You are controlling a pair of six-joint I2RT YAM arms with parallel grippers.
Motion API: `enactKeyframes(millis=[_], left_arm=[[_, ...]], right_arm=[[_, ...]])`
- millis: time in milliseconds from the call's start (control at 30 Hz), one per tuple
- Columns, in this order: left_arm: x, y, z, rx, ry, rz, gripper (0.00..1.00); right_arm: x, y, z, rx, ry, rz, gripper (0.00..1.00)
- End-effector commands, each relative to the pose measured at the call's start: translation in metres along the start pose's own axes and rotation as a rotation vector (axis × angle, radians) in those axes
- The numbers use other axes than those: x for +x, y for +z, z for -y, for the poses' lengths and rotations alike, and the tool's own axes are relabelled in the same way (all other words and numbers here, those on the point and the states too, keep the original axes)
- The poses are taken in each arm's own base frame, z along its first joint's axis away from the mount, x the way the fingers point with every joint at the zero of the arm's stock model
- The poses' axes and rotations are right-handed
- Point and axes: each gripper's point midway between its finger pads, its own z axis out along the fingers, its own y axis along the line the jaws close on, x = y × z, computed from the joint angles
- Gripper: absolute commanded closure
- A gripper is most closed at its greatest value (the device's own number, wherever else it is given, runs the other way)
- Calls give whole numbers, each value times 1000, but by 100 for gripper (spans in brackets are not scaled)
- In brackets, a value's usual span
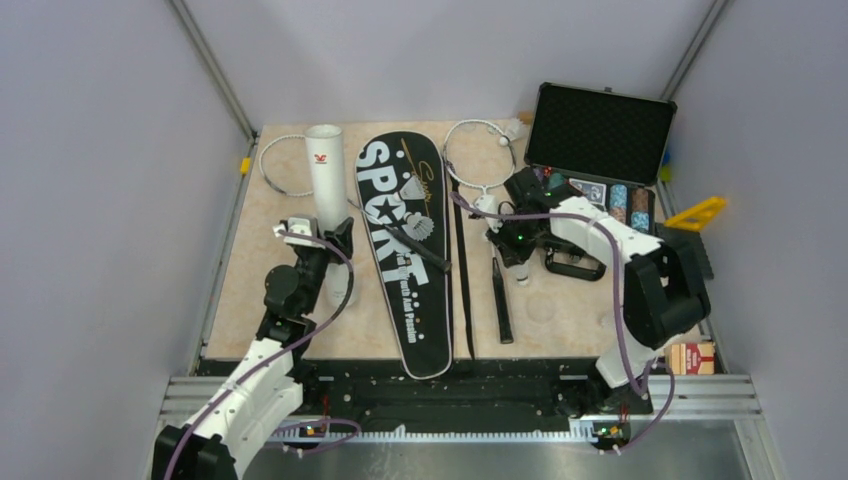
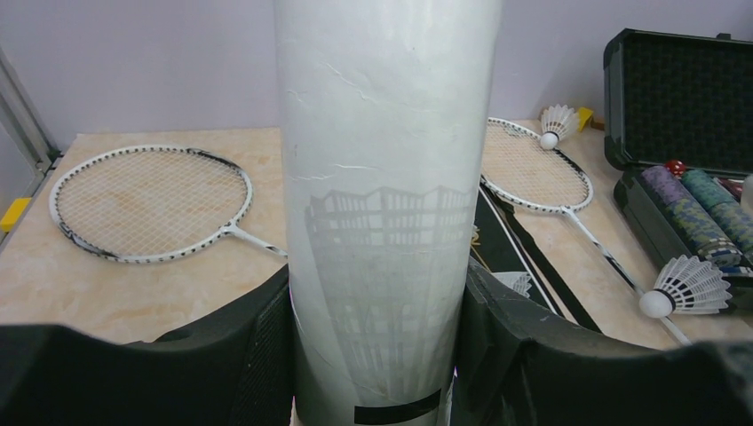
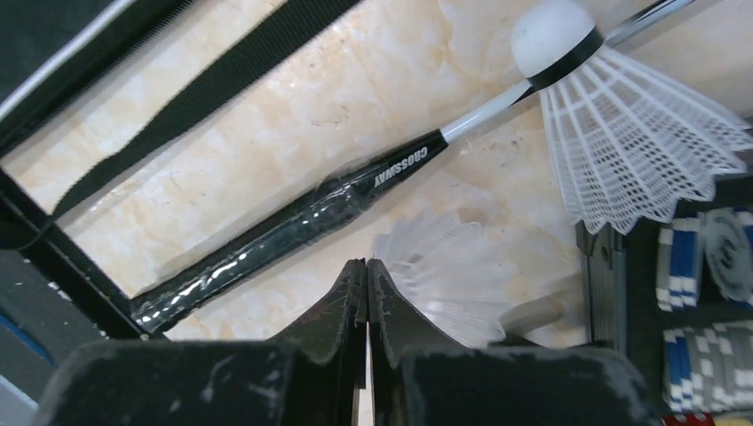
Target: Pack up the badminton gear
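The white tube (image 2: pixel 382 177) stands between my left gripper's (image 2: pixel 377 297) black fingers (image 2: pixel 253 346), which are shut on its sides; from above the tube (image 1: pixel 325 170) lies left of the black SPORT bag (image 1: pixel 405 250). One racket head (image 2: pixel 151 204) lies left of the tube, the other (image 2: pixel 533 169) right of the bag. My right gripper (image 3: pixel 366 266) hangs over the second racket's black handle (image 3: pixel 293 226), fingertips pressed together. A blurred shuttlecock (image 3: pixel 444 275) lies against its right finger. A second shuttlecock (image 3: pixel 622 124) rests on the racket shaft, a third (image 2: pixel 558 124) by the far racket head.
An open black case (image 1: pixel 600 130) of poker chips (image 3: pixel 701 266) stands at the back right, close to my right gripper (image 1: pixel 515 255). The bag's black strap (image 3: pixel 204 98) runs along the tabletop beside the handle. A yellow triangle (image 1: pixel 697 212) and a small box (image 1: pixel 690 357) sit at the right edge.
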Motion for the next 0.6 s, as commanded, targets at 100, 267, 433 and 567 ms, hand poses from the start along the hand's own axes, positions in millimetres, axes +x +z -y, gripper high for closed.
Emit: enactKeyframes(millis=[100, 267, 433, 567], left_arm=[[-34, -2, 41, 224, 25, 97, 74], [-26, -13, 77, 452, 72, 73, 73], [-15, -26, 104, 647, 108, 24, 73], [-7, -40, 123, 802, 146, 0, 73]], right_arm=[[-71, -105, -17, 110, -90, 421, 100], [-125, -209, -32, 283, -131, 889, 100], [-147, -319, -101, 208, -310, 1468, 100], [-148, -364, -145, 12, -348, 1618, 100]])
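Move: The right fingers are already shut on a shuttlecock's skirt, low over the table. The tube, upright in the left hand, stands about 45 cm to the right hand's left, roughly level with it in reach, its middle some 22 cm higher. A second shuttlecock lies 11 cm ahead and 3 cm left, the racket grip 9 cm back and 2 cm left, both slightly lower. From the left hand the pinched shuttlecock is about 45 cm right, level in reach, 18 cm down. Still pinching the shuttlecock by its skirt, the right hand whisks it off the table, some 33 cm up with a small drift back and left, the wrist swinging nearly 80 degrees so the fingers go from pointing down to pointing left and forward, at the tube. The left hand keeps its grip on the tube and carries it to the right and a little back towards the shuttlecock, turning about 30 degrees clockwise. ##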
